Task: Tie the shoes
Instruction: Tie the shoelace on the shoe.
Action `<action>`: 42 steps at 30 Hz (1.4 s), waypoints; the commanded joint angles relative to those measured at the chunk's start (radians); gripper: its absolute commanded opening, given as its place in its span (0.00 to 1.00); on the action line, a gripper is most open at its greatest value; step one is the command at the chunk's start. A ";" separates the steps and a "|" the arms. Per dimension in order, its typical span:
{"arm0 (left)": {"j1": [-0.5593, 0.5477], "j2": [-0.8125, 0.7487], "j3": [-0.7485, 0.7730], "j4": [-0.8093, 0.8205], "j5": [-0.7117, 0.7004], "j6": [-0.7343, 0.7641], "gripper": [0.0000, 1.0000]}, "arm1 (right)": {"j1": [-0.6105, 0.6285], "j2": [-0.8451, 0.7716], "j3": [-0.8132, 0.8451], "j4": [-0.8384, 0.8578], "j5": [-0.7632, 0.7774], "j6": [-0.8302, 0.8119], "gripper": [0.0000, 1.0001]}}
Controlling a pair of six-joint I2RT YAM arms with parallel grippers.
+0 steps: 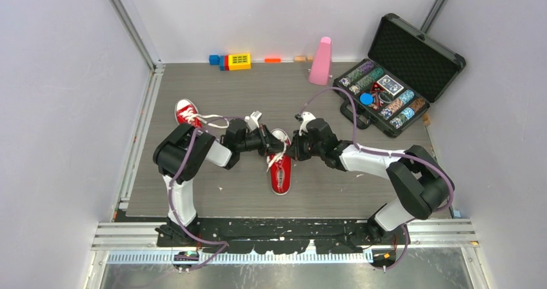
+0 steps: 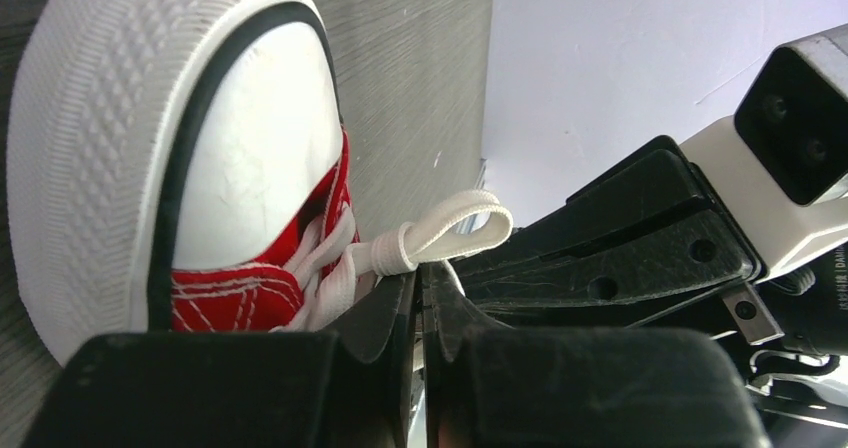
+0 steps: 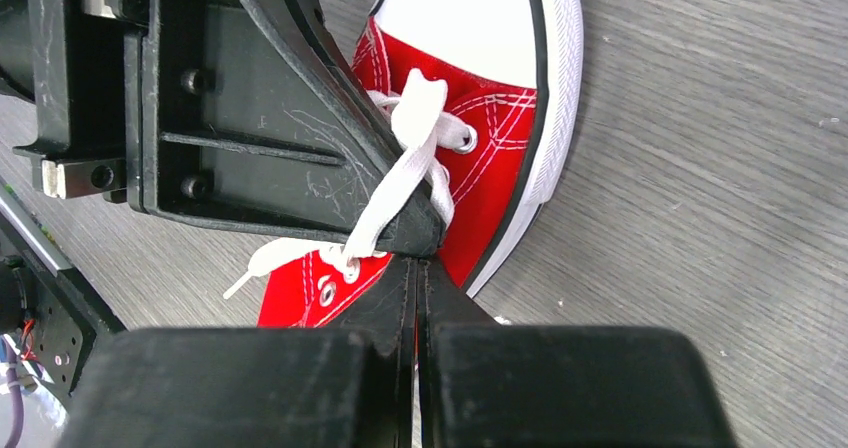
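Observation:
Two red shoes with white laces lie on the grey mat. One shoe (image 1: 187,113) rests at the far left. The other shoe (image 1: 280,171) (image 2: 240,158) (image 3: 480,128) lies in the middle, and both grippers meet over its laces. My left gripper (image 1: 273,142) (image 2: 421,280) is shut with a folded loop of white lace (image 2: 450,226) coming out of its tips. My right gripper (image 1: 291,149) (image 3: 416,266) is shut right against the left gripper's black finger (image 3: 280,138). A lace strand (image 3: 395,183) runs across that finger; I see no lace between the right jaws.
An open black case (image 1: 413,63) of poker chips sits at the back right, with a pink cone-shaped object (image 1: 320,61) beside it. Coloured blocks (image 1: 235,61) line the back wall. A metal rail (image 1: 139,134) borders the mat on the left.

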 commanded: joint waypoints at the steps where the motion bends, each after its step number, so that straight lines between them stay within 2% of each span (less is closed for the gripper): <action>1: -0.013 -0.102 0.000 -0.165 0.045 0.125 0.08 | 0.002 -0.048 -0.004 0.104 0.049 0.004 0.00; 13: -0.013 -0.236 0.056 -0.525 0.011 0.340 0.16 | 0.002 -0.054 -0.025 0.101 0.036 0.011 0.00; 22: -0.013 -0.323 0.088 -0.725 -0.039 0.457 0.20 | 0.002 -0.056 -0.031 0.111 0.001 0.013 0.00; 31: -0.013 -0.417 0.126 -0.915 -0.089 0.559 0.21 | 0.002 -0.070 -0.041 0.107 -0.033 0.030 0.00; 36: -0.014 -0.498 0.139 -1.057 -0.167 0.633 0.21 | 0.002 -0.077 -0.045 0.081 -0.039 0.044 0.00; 42: -0.054 -0.565 0.195 -1.134 -0.298 0.758 0.45 | 0.002 -0.067 -0.044 0.073 -0.057 0.055 0.00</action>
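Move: The lace knot on the shoe lies right by the left fingertips, about 1 cm back, 1 cm to their left and 1 cm below, with lace passing over the finger. The white toe cap is some 4 cm ahead of that hand, 2 cm left and 2 cm lower; the shoe opening about 13 cm back, 1 cm left and 3 cm lower. From the right hand, the knot is roughly 1 cm ahead, 3 cm left and 1 cm below. Left hand slips free of the lace, opening, about 6 cm left, 4 back, then up; right keeps its pinch. ##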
